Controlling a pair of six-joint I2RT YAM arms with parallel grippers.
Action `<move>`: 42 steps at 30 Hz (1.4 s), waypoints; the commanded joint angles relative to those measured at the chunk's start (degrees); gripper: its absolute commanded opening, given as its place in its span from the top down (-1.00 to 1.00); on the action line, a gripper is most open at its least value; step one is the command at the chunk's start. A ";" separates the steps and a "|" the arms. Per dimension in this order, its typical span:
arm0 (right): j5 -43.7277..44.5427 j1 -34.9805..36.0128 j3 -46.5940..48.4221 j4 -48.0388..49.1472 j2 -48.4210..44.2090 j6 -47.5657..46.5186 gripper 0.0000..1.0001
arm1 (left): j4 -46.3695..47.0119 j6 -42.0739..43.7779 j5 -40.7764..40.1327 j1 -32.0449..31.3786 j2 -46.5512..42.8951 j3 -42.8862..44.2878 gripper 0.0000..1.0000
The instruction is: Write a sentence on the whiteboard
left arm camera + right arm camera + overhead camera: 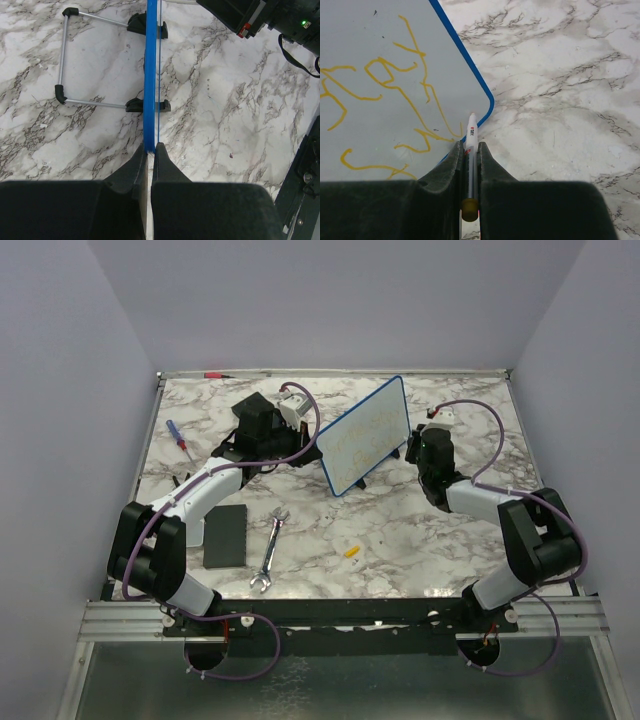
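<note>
The whiteboard (366,435), white with a blue frame, stands tilted on black feet at the table's middle back. My left gripper (316,444) is shut on its left edge; the left wrist view shows the blue frame (151,75) edge-on, pinched at my left gripper's (150,148) tips. My right gripper (413,447) is by the board's right end, shut on a white marker (471,134) with a yellow end. The marker's tip sits at the board's rounded corner (489,107). The sentence (395,90) shows as yellow handwritten strokes on the board's face.
A silver wrench (270,551), a flat black pad (225,535) and a small yellow cap (351,551) lie near the front. A blue-handled screwdriver (177,434) lies at the left. A red marker (213,373) rests on the back edge. The board's wire stand (65,70) reaches behind it.
</note>
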 commanded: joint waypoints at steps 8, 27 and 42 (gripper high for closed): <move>-1.18 -0.42 1.59 1.93 1.11 0.83 0.98 | -2.94 1.51 -0.56 -0.63 0.61 0.17 1.00; 4.04 -0.41 -7.80 -3.81 -17.23 -0.63 0.98 | -3.65 1.77 -1.77 -0.58 0.68 0.43 0.64; 2.12 -0.44 -11.51 -8.19 -27.75 0.06 0.98 | -4.39 3.40 -1.78 -0.60 -1.27 0.35 -0.34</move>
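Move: The whiteboard's middle lies roughly 10 cm left of the right hand, 3 cm farther out and 5 cm higher; that hand holds the marker at the lower right corner. The nearer stand foot is about 4 cm left, 2 cm ahead and 5 cm down; the yellow cap some 14 cm left, 21 cm back and 8 cm down. From the left hand, pinching the upper left corner, the board's middle is about 10 cm right, 5 cm ahead and 7 cm lower. The marker tip comes free of the board by its lower right corner: after a short hold the right hand backs away about 6 cm and rises as much, drifting 3 cm right, its fingers tipping up some 10 degrees and keeping their grip on the marker. Late on, the left fingers open well over halfway and let go of the upper left corner, that hand sinking about 1.5 cm around it. ##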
